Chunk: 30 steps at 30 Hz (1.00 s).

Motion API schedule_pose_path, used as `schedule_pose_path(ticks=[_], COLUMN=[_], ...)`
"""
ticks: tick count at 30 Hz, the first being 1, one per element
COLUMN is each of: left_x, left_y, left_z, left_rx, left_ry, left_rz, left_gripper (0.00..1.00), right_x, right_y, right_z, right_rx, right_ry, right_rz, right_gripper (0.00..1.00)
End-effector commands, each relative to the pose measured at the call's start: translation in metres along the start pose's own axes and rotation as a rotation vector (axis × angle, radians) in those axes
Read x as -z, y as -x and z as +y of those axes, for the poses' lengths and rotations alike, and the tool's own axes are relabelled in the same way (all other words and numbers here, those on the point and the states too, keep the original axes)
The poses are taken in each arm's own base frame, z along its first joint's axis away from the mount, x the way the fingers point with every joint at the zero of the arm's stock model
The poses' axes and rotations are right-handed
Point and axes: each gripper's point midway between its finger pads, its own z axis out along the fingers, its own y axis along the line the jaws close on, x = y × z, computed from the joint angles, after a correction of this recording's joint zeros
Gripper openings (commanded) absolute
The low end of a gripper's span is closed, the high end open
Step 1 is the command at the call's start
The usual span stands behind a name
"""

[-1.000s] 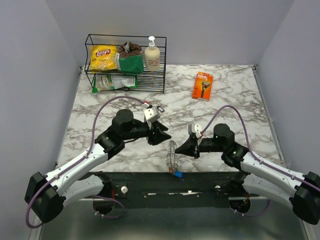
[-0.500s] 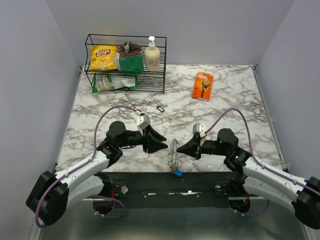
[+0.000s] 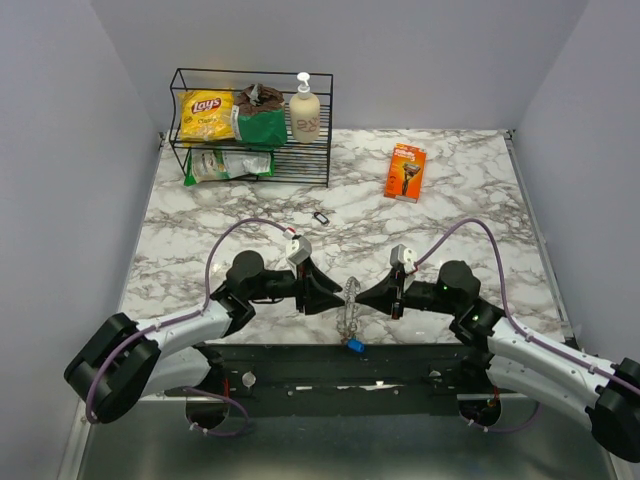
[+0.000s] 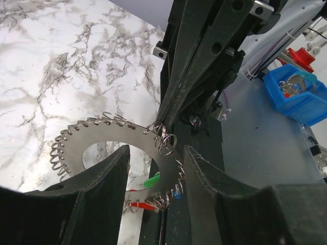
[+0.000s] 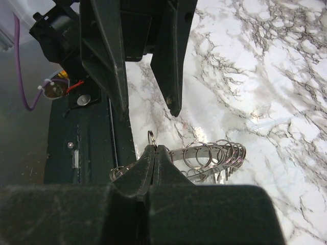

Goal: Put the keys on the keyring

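Note:
The keyring (image 3: 350,303) is a flat silvery loop edged with small split rings, held up above the table's near edge between both grippers. Blue (image 3: 354,347), green (image 4: 152,179) and red (image 4: 140,205) keys hang from its near side. My left gripper (image 3: 333,296) is open, its fingers (image 4: 97,194) either side of the keyring's (image 4: 122,145) rim. My right gripper (image 3: 366,297) is shut on a small split ring on the keyring (image 5: 214,153) edge, pinched at its fingertips (image 5: 156,168). The left gripper's open fingers (image 5: 110,66) show in the right wrist view.
A black wire rack (image 3: 252,160) at the back left holds a chips bag, a green bag and a soap bottle. An orange box (image 3: 405,171) lies at the back. A small dark tag (image 3: 321,217) lies mid-table. The black base rail (image 3: 330,365) runs under the keyring.
The left arm has moved lower. The left gripper has come right up to the keyring, and the right gripper has stayed on its other side.

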Motion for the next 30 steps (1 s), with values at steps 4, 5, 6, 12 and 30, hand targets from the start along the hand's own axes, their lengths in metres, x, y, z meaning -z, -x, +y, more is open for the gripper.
schedule_pose_path(ticks=[4, 5, 6, 12, 30], left_x=[-0.014, -0.015, -0.016, -0.025, -0.028], left_y=[0.013, 0.013, 0.014, 0.006, 0.0], left_z=[0.007, 0.008, 0.007, 0.003, 0.0], left_rx=[-0.052, -0.05, -0.052, -0.04, -0.055], left_ry=[0.017, 0.017, 0.007, -0.029, -0.052], left_rz=[-0.041, -0.038, -0.037, -0.002, 0.094], left_gripper=[0.55, 0.55, 0.55, 0.5, 0.0], right_x=[0.001, 0.001, 0.001, 0.001, 0.003], right_y=[0.014, 0.014, 0.014, 0.014, 0.014], right_z=[0.001, 0.0, 0.0, 0.0, -0.001], right_rx=[0.026, 0.028, 0.027, 0.03, 0.032], right_ry=[-0.007, -0.008, -0.01, -0.01, -0.02], right_rz=[-0.057, -0.058, -0.059, -0.06, -0.068], right_gripper=[0.0, 0.0, 0.01, 0.0, 0.01])
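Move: The small wire ring on the rim of the keyring plate stands about 3 cm to the right of my left hand, level fore-and-aft and 1 cm lower. It is already pinched in my right fingers, right at their tips, about 1 cm to the left of that hand. The plate's middle hangs some 2 cm ahead, 3 cm right and 5 cm below my left hand; the blue key dangles about 3 cm back, 3 cm right and 12 cm below it. I ease my half-open left fingers about 2.5 cm to the right and 1 cm down, up to my right fingertips, and shut them fully on the small wire ring there, wrist almost unturned. My right hand stays in place with its fingers shut, still pinching the ring at the plate's rim. ##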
